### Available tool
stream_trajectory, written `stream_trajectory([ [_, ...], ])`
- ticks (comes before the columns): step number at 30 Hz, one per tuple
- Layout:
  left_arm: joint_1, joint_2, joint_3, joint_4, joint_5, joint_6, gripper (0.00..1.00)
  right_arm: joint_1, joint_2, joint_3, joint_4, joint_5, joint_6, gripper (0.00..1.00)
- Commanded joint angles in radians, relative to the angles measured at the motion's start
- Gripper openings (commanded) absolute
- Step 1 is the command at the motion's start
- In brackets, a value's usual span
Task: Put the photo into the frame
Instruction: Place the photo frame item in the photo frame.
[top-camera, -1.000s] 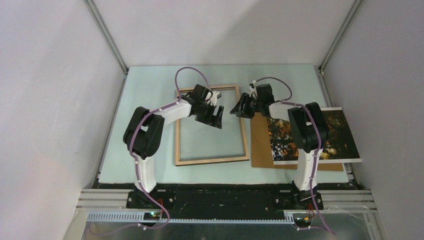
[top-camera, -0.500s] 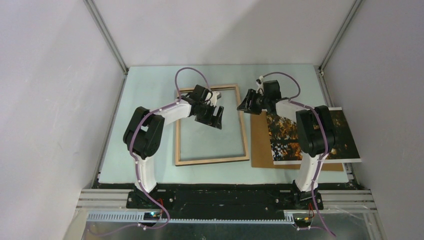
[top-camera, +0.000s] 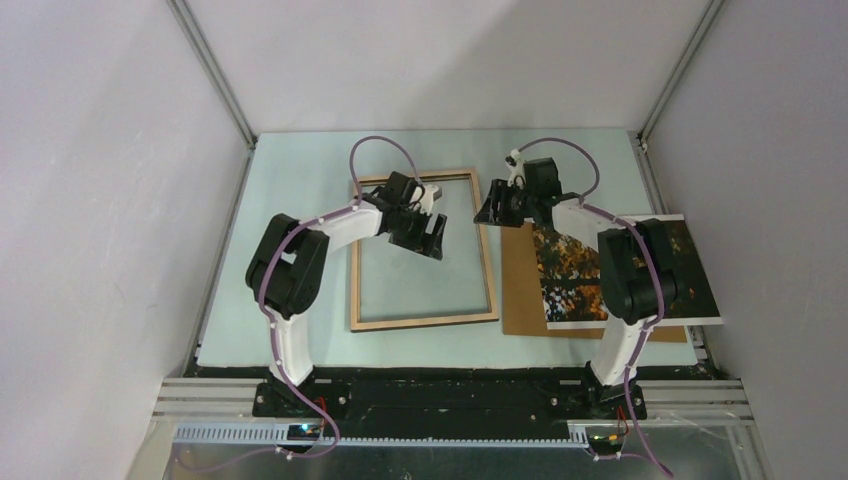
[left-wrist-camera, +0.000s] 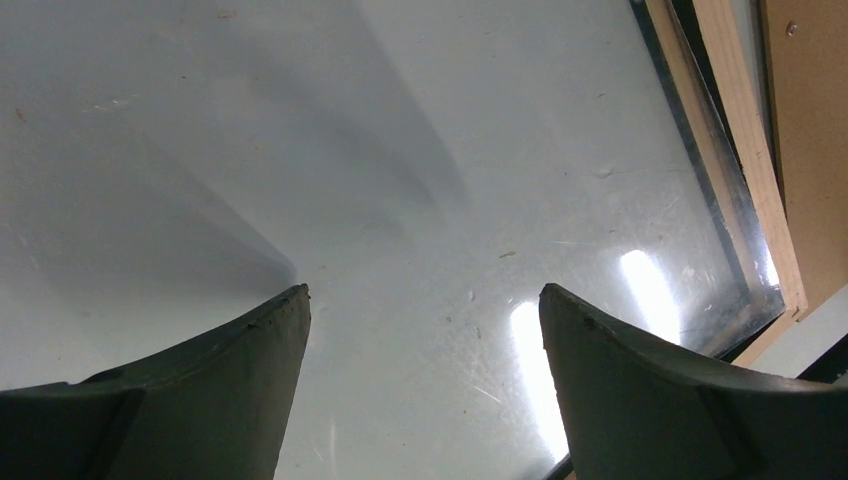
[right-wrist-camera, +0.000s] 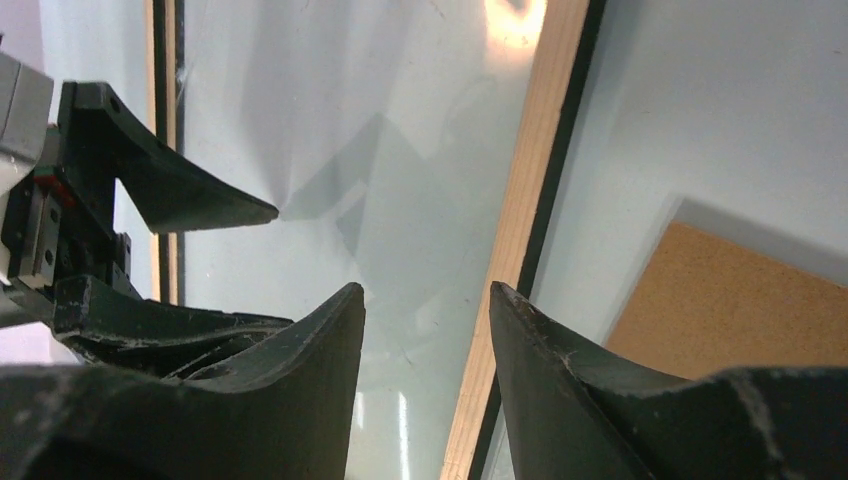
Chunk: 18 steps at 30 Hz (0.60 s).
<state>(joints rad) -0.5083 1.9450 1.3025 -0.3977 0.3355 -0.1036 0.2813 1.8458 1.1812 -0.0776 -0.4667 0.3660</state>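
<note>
The frame lies flat at mid-table, light wood side up, with its clear pane inside. My left gripper hovers open over the upper part of the pane, nothing between its fingers. My right gripper stands open just above the frame's right rail, near its far end, and holds nothing. The photo of dark autumn trees lies face up at the right, partly hidden under my right arm.
A brown backing board lies under the photo, right of the frame; it also shows in the wrist views as the board and the board. The left gripper's fingers are close to my right gripper. Walls enclose the table.
My right arm has swung a little back and to the right, its gripper now farther up the frame's right rail. The left arm, frame and photo have not moved.
</note>
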Motion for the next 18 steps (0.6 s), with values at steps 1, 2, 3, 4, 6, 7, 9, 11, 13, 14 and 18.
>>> stream_trajectory([
  [1, -0.004, -0.057, -0.022, 0.005, -0.034, 0.039, 0.89, 0.034, -0.076, -0.008, -0.026, 0.024, -0.111, 0.53],
  [2, -0.005, -0.06, -0.025, 0.005, -0.037, 0.042, 0.89, 0.038, -0.081, -0.017, -0.028, 0.027, -0.135, 0.53],
  [3, -0.004, -0.062, -0.026, 0.005, -0.037, 0.044, 0.89, 0.047, -0.089, -0.022, -0.036, 0.028, -0.146, 0.53],
  [4, -0.004, -0.066, -0.029, 0.005, -0.041, 0.049, 0.89, 0.051, -0.094, -0.03, -0.04, 0.033, -0.17, 0.53],
  [6, -0.004, -0.07, -0.031, 0.005, -0.046, 0.055, 0.89, 0.063, -0.111, -0.043, -0.048, 0.04, -0.211, 0.53],
  [7, -0.004, -0.072, -0.033, 0.004, -0.047, 0.057, 0.89, 0.071, -0.116, -0.053, -0.055, 0.044, -0.22, 0.53],
  [9, -0.004, -0.078, -0.037, 0.004, -0.049, 0.065, 0.89, 0.082, -0.134, -0.067, -0.073, 0.056, -0.254, 0.53],
  [11, -0.004, -0.088, -0.04, 0.004, -0.051, 0.069, 0.89, 0.089, -0.152, -0.081, -0.092, 0.067, -0.302, 0.52],
  [13, -0.004, -0.097, -0.041, 0.004, -0.05, 0.073, 0.89, 0.094, -0.173, -0.094, -0.116, 0.073, -0.339, 0.52],
  [14, -0.004, -0.1, -0.042, 0.004, -0.051, 0.075, 0.89, 0.099, -0.186, -0.098, -0.126, 0.074, -0.351, 0.52],
  [18, -0.004, -0.131, -0.048, 0.003, -0.043, 0.079, 0.9, 0.11, -0.235, -0.135, -0.192, 0.082, -0.429, 0.51],
])
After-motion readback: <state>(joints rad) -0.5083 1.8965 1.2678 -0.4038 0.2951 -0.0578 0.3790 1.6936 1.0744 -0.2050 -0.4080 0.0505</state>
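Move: The frame lies wood side up with the clear sheet in it. My right hand is above its right rim; the middle of that rim is about 6 cm back, 2 cm right and some 7 cm below. The brown board's middle is roughly 14 cm back and 24 cm right of that hand, the photo's about 12 cm back and 31 cm right. From my left hand, low over the sheet, the rim's middle is about 10 cm right, 1 cm back and 3 cm below. I draw my right hand back about 6 cm above the frame's right rim, from its far part towards its middle, speeding up as I go and staying at nearly the same height. The wrist turns some 15 degrees counter-clockwise while the hand's left side dips, fingers still half open. My left hand, still wide open, hovers over the clear sheet and eases about 1 cm left, rising slightly at the end. ##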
